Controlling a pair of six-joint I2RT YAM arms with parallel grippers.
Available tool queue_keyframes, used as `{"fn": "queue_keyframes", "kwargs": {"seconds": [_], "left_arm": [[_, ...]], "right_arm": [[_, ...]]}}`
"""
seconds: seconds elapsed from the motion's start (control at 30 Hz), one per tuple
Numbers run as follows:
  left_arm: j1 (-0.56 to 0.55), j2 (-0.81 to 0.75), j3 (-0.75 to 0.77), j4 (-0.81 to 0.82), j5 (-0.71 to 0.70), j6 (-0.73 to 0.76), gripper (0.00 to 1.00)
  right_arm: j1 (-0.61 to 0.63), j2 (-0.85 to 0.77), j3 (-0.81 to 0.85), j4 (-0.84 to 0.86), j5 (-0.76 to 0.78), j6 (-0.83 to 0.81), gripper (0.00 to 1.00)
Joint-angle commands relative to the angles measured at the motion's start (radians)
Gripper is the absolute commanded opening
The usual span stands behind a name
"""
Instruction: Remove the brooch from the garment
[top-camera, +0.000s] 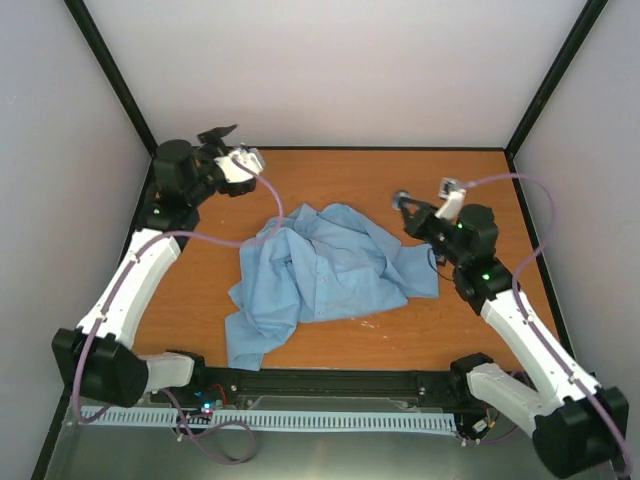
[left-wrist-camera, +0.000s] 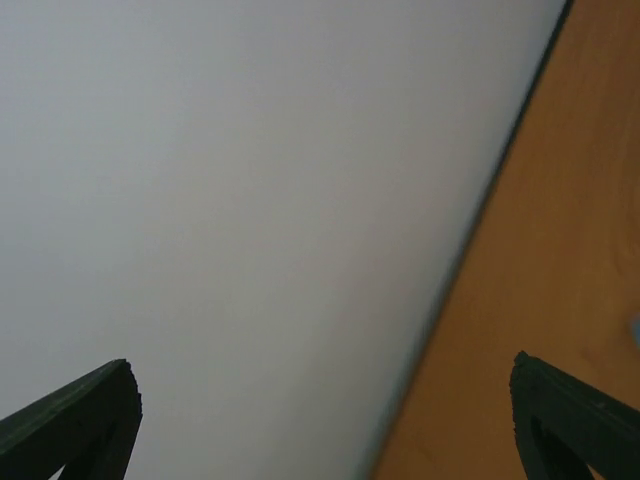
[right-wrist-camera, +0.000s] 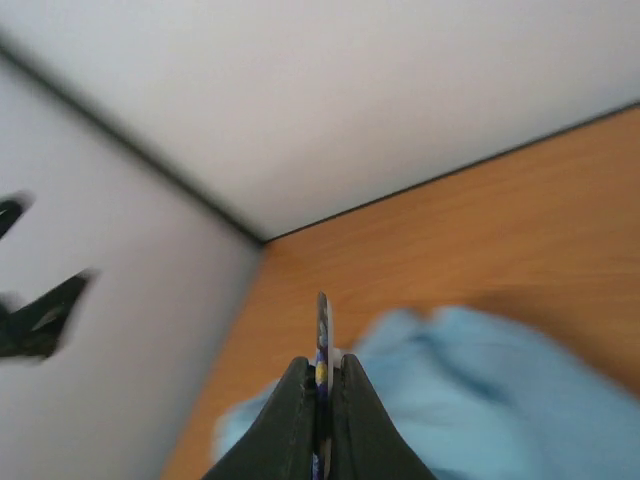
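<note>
The garment (top-camera: 320, 275), a light blue shirt, lies crumpled in the middle of the orange table (top-camera: 340, 170). My right gripper (right-wrist-camera: 322, 365) is raised above the shirt's right edge and is shut on the brooch (right-wrist-camera: 322, 318), a thin dark disc seen edge-on between the fingertips. The shirt (right-wrist-camera: 470, 390) shows blurred below and behind it. In the top view the right gripper (top-camera: 403, 201) hangs just off the cloth. My left gripper (top-camera: 228, 142) is lifted at the far left corner, apart from the shirt. Its jaws stand wide open and empty (left-wrist-camera: 322, 372), facing the wall.
Pale walls (top-camera: 330, 70) with black corner posts (top-camera: 115, 75) close in the table on three sides. Purple cables loop from both arms, the left one (top-camera: 272, 200) drooping over the shirt's upper left. Bare tabletop (top-camera: 190, 290) shows to the left and right of the cloth.
</note>
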Motion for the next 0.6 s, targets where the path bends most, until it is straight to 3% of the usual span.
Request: {"fn": "queue_keyframes", "kwargs": {"seconds": [0.0,0.2,0.57], "left_arm": [[0.138,0.085,0.035,-0.293,0.073,-0.426,1.0],[0.235,0.134,0.041,-0.315,0.16,-0.622,1.0],[0.418,0.187,-0.128,-0.105,0.247,-0.781,1.0]], "right_arm": [[-0.223,-0.073,-0.129,-0.22,0.198,-0.102,0.03],[-0.413,-0.022,-0.236,-0.185,0.275,-0.116,0.03],[-0.432,0.31,-0.225,-0.008,0.242,-0.085,0.03]]}}
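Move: My right hand, holding the brooch, has the small black tray about 9 cm ahead, some 15 cm to the right and around 31 cm below. From that hand, the garment's middle is roughly 15 cm left, 3 cm ahead and 29 cm down; its sleeve end is some 11 cm right, 4 cm ahead and 30 cm down. From my open left hand, the tray is about 43 cm right, 2 cm ahead and 38 cm below. I carry the brooch, still shut in my right fingers, about 19 cm right and 22 cm down towards the tray. The sideways sweep finishes first, then I keep sinking while the fingers tip down some 30 degrees and swing clockwise. Meanwhile my empty left hand sinks and moves outward to the left, wide open and tipping down. ##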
